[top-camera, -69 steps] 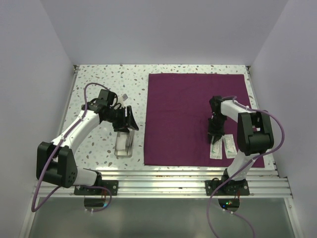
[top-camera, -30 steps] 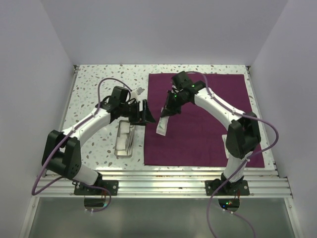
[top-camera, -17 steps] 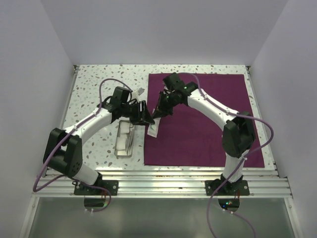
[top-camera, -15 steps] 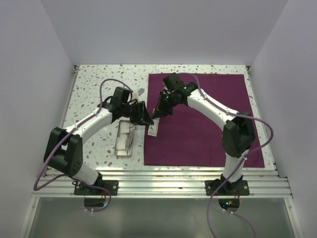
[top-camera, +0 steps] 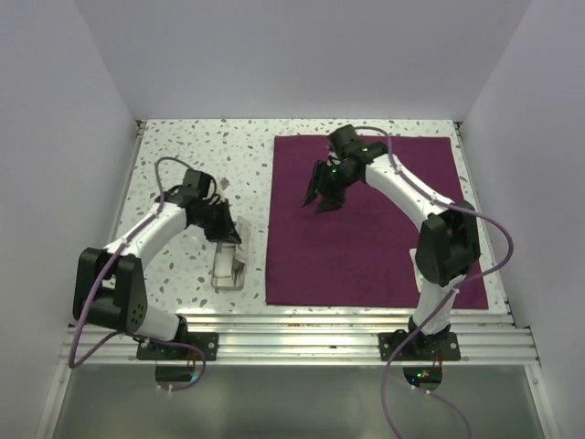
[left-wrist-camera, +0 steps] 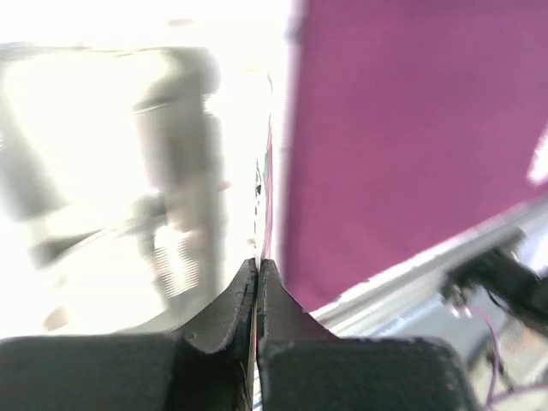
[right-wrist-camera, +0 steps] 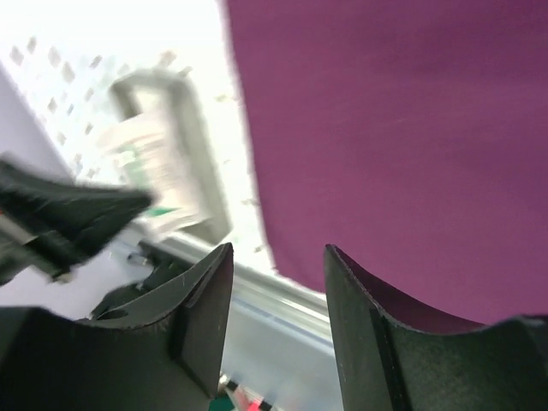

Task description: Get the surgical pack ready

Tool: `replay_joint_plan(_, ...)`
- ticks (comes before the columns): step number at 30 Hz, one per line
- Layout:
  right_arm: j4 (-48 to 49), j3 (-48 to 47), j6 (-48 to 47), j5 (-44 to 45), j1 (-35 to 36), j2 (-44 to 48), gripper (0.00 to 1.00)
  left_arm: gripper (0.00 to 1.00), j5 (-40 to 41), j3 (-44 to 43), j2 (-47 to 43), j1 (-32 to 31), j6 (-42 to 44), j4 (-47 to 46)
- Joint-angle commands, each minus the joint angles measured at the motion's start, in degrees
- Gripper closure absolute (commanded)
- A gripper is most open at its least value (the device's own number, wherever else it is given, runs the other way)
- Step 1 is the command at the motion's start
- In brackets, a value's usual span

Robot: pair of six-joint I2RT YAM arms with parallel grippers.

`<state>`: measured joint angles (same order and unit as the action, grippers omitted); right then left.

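The dark magenta cloth (top-camera: 366, 247) lies flat on the right half of the table. A small steel tray (top-camera: 239, 277) stands just off its left edge, with white gauze inside. My left gripper (top-camera: 228, 234) hovers over the tray, shut on a thin white gauze packet (left-wrist-camera: 260, 193) seen edge-on between its fingers (left-wrist-camera: 231, 308). From the right wrist, that packet (right-wrist-camera: 150, 163) shows green print and hangs above the tray (right-wrist-camera: 190, 163). My right gripper (top-camera: 322, 195) is open and empty above the cloth's upper left part, with its jaws well apart (right-wrist-camera: 278, 261).
The speckled tabletop (top-camera: 183, 155) surrounds the tray. An aluminium rail (top-camera: 302, 325) runs along the near edge, close to the cloth's front border. White walls close in the left, back and right sides.
The right gripper passed the packet to the left gripper, opened and drew back right over the cloth. The left gripper shut on the packet and carried it left, over the tray.
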<state>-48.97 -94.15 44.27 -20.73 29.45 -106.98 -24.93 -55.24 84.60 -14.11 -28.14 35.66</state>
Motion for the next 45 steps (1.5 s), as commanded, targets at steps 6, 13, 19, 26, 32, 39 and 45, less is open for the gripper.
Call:
replay_joint_plan(6,-8.78,6.34,-13.33,4.13,-17.66,8.80,0.48,1.00,7.62,4.09,-7.17,6.73,9.16,9.87)
replay_joint_plan(13,-9.30,6.43,-14.83,3.77,-21.80,9.24,0.48,1.00,2.35,5.15,-6.37,6.73,9.42,6.97)
replay_joint_plan(19,-7.81,9.42,-14.21,2.54,-21.89,9.42,0.48,1.00,-1.70,4.88,-6.11,6.73,9.86,6.53)
replay_joint_plan(26,-7.37,9.95,-14.21,2.97,-21.81,9.16,0.48,0.94,-4.07,6.20,-2.96,6.81,8.54,3.37)
replay_joint_plan(32,-11.05,7.84,-17.20,9.73,-22.42,7.75,0.47,0.58,-0.22,3.66,-1.28,6.90,6.96,5.29)
replay_joint_plan(39,-17.11,8.01,-19.75,23.61,-25.49,7.40,0.47,0.41,6.55,-1.26,-4.53,6.99,6.60,10.48)
replay_joint_plan(45,-18.53,13.46,-21.85,30.22,-33.40,6.87,0.51,0.39,5.87,-3.38,-4.53,6.99,7.66,7.68)
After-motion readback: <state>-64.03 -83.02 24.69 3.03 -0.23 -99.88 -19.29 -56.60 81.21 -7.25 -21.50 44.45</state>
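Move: The tray that the left hand's held suture packet is bound for has its middle about 4 cm left of that hand, 3 cm back and 8 cm below. In the tray, the gauze squares lie roughly 6 cm left and 4 cm back, the instruments 1 cm left and 5 cm back. The last packet on the drape is about 33 cm right of the empty right hand, 13 cm back and 14 cm below; the tray is 25 cm to its left, 9 cm back. The suture packet, still pinched by the left fingers, is carried about 6 cm left over the tray, then drawn a few centimetres back; with a small dip the fingers open and let it go, and the hand lifts and edges forward. Meanwhile the open right hand swings some 28 cm right towards the last packet, pausing midway, sinking about 5 cm and tilting until its fingers point nearly straight down. ##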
